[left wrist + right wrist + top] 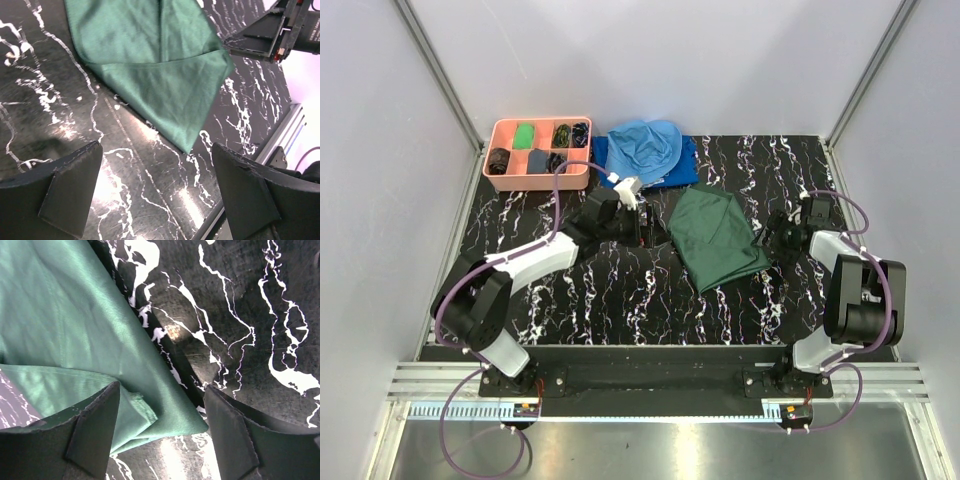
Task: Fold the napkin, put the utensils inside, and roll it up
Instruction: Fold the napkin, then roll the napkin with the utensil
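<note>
The dark green napkin (715,235) lies folded on the black marbled table, right of centre. My left gripper (645,228) hovers just off its left side, open, with only bare table between its fingers (156,165); the napkin's pointed corner (155,65) lies ahead of them. My right gripper (770,240) is at the napkin's right edge, open, and a layered corner of the napkin (65,325) lies between its fingers (161,405) without being pinched. The utensils are out of view in every frame.
A pink compartment tray (540,122) with small dark and green items stands at the back left. A light blue cloth (645,148) lies on a royal-blue cloth (685,165) behind the napkin. The table's metal front rail (285,135) runs close by.
</note>
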You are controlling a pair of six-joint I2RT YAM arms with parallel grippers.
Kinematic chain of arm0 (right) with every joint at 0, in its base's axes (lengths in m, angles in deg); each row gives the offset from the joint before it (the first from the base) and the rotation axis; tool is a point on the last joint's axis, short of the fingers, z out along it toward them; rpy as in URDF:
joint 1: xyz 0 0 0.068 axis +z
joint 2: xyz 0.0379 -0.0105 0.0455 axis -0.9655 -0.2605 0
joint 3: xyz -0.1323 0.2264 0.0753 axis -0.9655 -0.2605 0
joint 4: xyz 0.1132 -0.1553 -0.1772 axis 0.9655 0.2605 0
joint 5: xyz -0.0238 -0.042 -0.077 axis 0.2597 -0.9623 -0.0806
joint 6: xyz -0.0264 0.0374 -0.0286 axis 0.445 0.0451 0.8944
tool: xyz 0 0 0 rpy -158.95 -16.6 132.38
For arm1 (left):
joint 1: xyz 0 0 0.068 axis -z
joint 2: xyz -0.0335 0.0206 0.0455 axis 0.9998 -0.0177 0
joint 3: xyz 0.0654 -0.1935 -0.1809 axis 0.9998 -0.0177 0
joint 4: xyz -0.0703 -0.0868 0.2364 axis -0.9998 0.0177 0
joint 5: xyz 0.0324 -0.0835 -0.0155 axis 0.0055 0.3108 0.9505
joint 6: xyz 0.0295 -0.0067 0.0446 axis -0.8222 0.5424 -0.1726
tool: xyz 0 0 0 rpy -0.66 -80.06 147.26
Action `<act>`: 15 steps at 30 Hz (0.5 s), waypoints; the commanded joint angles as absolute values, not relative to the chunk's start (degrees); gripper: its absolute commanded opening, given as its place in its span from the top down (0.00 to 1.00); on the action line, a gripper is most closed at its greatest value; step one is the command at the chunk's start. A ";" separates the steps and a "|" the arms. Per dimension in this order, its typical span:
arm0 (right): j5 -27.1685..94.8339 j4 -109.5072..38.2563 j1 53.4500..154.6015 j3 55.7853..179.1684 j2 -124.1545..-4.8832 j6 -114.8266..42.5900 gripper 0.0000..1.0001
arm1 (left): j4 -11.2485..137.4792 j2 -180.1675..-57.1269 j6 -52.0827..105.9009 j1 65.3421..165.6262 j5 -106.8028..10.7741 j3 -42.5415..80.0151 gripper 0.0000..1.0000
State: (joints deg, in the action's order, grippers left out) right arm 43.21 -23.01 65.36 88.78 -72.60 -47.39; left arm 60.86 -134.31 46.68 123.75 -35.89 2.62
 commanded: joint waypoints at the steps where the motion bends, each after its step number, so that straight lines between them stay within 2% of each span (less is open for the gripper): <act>1: 42.63 -21.55 65.06 91.15 -74.14 -44.95 0.26 | 59.24 -131.48 45.65 123.26 -35.53 2.03 0.07; 3: 42.63 -19.70 65.06 92.63 -75.71 -44.51 0.30 | 59.59 -131.22 45.48 123.09 -35.45 2.20 0.07; 7: 44.20 -17.33 65.14 94.05 -77.83 -44.16 0.46 | 61.43 -130.43 44.86 122.47 -35.53 2.12 0.07; 10: 45.35 -16.45 65.14 94.14 -77.83 -44.51 0.52 | 62.23 -129.20 44.25 121.86 -35.53 1.41 0.07; 15: 47.10 -14.95 65.14 93.26 -77.39 -46.26 0.71 | 63.28 -126.83 43.54 120.72 -35.71 -0.17 0.06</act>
State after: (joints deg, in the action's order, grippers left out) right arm 44.43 -17.33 65.36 92.28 -77.98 -45.47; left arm 63.18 -130.48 45.33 121.65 -35.68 1.07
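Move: The napkin's right corner lies almost under the right hand, about 3 cm below its fingertips and 1 cm nearer the base, level sideways. The middle of the folded napkin is some 12 cm to the right hand's left and 4 cm farther out; its near corner is roughly 15 cm left and 8 cm back, both about 3 cm below. From the left hand, the right corner is some 23 cm to the right, 6 cm back and 12 cm down. The napkin's right corner is taken between the right hand's fingers, which sink about 2 cm to it, easing back about 1 cm and tipping some 5 degrees steeper, while they close from wide open to about a third and begin to pinch the cloth's edge. The empty left hand, fingers still wide open, drifts some 2 cm left, away from the napkin. ##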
